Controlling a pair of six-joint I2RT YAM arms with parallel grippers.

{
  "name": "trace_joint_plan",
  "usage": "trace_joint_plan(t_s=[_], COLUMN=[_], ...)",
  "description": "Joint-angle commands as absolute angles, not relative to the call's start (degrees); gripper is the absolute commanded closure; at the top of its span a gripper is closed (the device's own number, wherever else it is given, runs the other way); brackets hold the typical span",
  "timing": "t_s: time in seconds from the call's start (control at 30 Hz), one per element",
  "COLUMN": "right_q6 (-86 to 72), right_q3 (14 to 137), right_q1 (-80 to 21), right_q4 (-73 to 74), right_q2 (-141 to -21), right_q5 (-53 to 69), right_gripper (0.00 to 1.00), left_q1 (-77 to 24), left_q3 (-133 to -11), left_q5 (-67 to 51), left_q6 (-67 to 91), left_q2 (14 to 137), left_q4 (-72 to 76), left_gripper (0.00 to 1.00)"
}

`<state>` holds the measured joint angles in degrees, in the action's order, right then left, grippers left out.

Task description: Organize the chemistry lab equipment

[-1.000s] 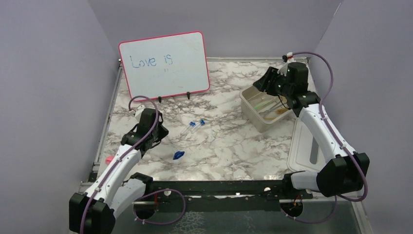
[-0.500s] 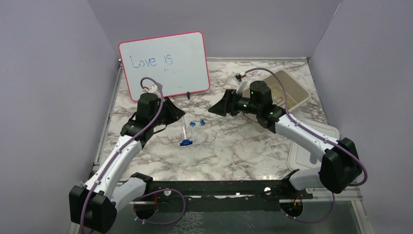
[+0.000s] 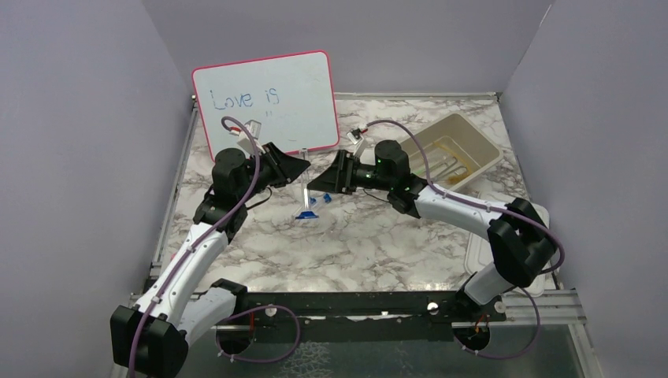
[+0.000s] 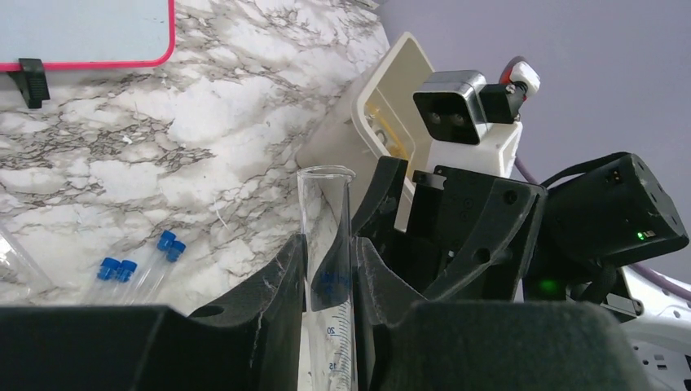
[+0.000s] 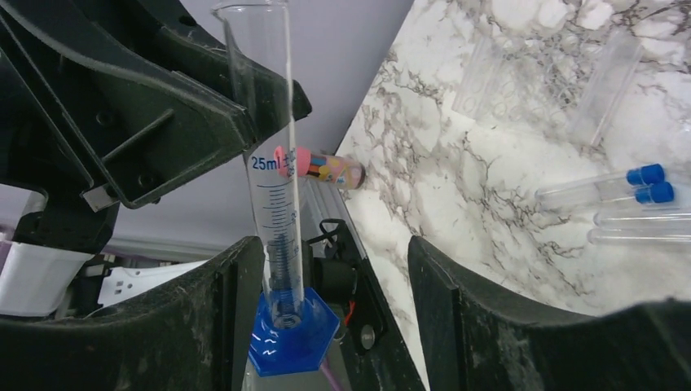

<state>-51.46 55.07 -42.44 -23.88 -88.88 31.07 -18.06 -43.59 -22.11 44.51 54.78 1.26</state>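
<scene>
A clear graduated cylinder (image 4: pixel 326 195) with a blue hexagonal base (image 5: pixel 292 338) hangs above the table, and my left gripper (image 4: pixel 328 252) is shut on its glass. In the top view the left gripper (image 3: pixel 299 167) holds the cylinder (image 3: pixel 303 197) in front of the whiteboard. My right gripper (image 5: pixel 334 244) is open around the cylinder's lower part, its left finger (image 5: pixel 236 301) close beside the glass. Clear tubes with blue caps (image 5: pixel 603 189) lie on the marble just beyond. The right gripper (image 3: pixel 317 186) faces the left one.
The pink-framed whiteboard (image 3: pixel 268 102) stands at the back left. A beige tub (image 3: pixel 453 126) with an amber hose inside sits at the back right, its lid (image 3: pixel 504 236) at the right edge. A clear tube rack and a pink-capped marker (image 5: pixel 322 167) lie on the table.
The right arm swung left from the tub to the cylinder and opened its jaws wide. The left gripper carried the cylinder up and toward the middle of the table.
</scene>
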Motion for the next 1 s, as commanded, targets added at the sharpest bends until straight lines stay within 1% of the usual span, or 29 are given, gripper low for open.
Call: trace_joint_plan(t_s=[0.0, 0.07, 0.13, 0.23, 0.33, 0.4, 0.43, 0.47, 0.5, 0.53, 0.6, 0.63, 0.67, 0.77, 0.97], right_q6=[-54.3, -54.8, -55.9, -57.2, -57.7, -57.9, -57.9, -57.9, -57.9, -57.7, -56.9, -56.0, -55.2, -53.0, -49.5], right_q3=[58.7, 59.0, 58.6, 58.1, 57.9, 57.8, 57.8, 57.7, 57.5, 57.4, 57.3, 57.3, 57.4, 58.0, 57.6], right_q1=[-44.0, -44.2, -44.3, -44.4, -44.7, -44.8, -44.9, -44.9, -44.8, -44.8, -44.8, -44.8, -44.8, -43.7, -36.6], right_q4=[-28.7, -29.3, -31.3, -33.7, -34.0, -33.8, -33.7, -33.6, -33.4, -33.2, -31.8, -30.4, -28.8, -22.7, -12.3], right_q2=[-91.6, -92.4, -93.0, -93.7, -94.0, -94.2, -94.2, -94.1, -93.8, -93.5, -92.3, -91.5, -90.4, -87.7, -80.9], right_q5=[33.6, 34.4, 35.4, 37.1, 37.7, 37.8, 37.8, 37.5, 37.0, 36.3, 33.7, 31.8, 30.0, 24.8, 15.2], right_gripper=[0.33, 0.37, 0.45, 0.51, 0.59, 0.67, 0.70, 0.74, 0.76, 0.77, 0.78, 0.79, 0.80, 0.81, 0.82], left_q1=[-18.0, -18.1, -18.0, -18.0, -18.0, -18.0, -18.0, -18.0, -18.0, -18.0, -18.0, -18.0, -18.0, -17.9, -17.9], left_q3=[-42.9, -42.8, -42.8, -42.4, -42.1, -42.1, -42.1, -42.2, -42.2, -42.3, -42.8, -43.3, -44.1, -46.4, -47.3], left_q5=[-24.3, -24.4, -24.4, -23.8, -23.3, -23.1, -23.1, -23.0, -22.8, -22.5, -20.9, -19.5, -17.2, -12.2, -6.4], left_q6=[45.1, 45.0, 44.8, 45.0, 45.0, 45.0, 45.0, 44.9, 44.6, 44.0, 42.3, 41.0, 39.6, 35.6, 27.2], left_q2=[53.5, 53.3, 53.4, 53.2, 53.0, 52.9, 53.0, 52.9, 52.9, 52.6, 52.1, 51.7, 51.3, 50.1, 45.9], left_q4=[6.0, 6.2, 6.2, 6.3, 6.3, 6.3, 6.2, 6.1, 5.7, 5.4, 3.4, 1.7, 0.3, -5.7, -9.4], left_gripper=[0.95, 0.95, 0.95, 0.95, 0.95, 0.94, 0.92, 0.89, 0.81, 0.70, 0.43, 0.34, 0.29, 0.19, 0.15])
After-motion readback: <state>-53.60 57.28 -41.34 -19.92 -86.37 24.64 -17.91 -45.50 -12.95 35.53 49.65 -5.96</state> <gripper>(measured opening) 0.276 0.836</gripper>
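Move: The graduated cylinder leans top-forward in the left hand's shut fingers, its middle about 3 cm back from them and 2 cm below. From the open right hand that middle lies some 2 cm left, 1 cm ahead and 3 cm higher. The blue-capped tubes lie on the table about 5 cm ahead of the right hand, 1 cm left and 22 cm below; the beige tray sits roughly 21 cm ahead, 39 cm right and 18 cm down. The right fingers close around the graduated cylinder's lower half, below the left hand's grip, as the hand eases about 3 cm left, slightly back and up. The left hand holds still until then, opens wide and backs off some 3 cm left, while the right hand keeps its pinch and carries the cylinder forward and right about 5 cm, towards the tray, turning some 15 degrees clockwise. ##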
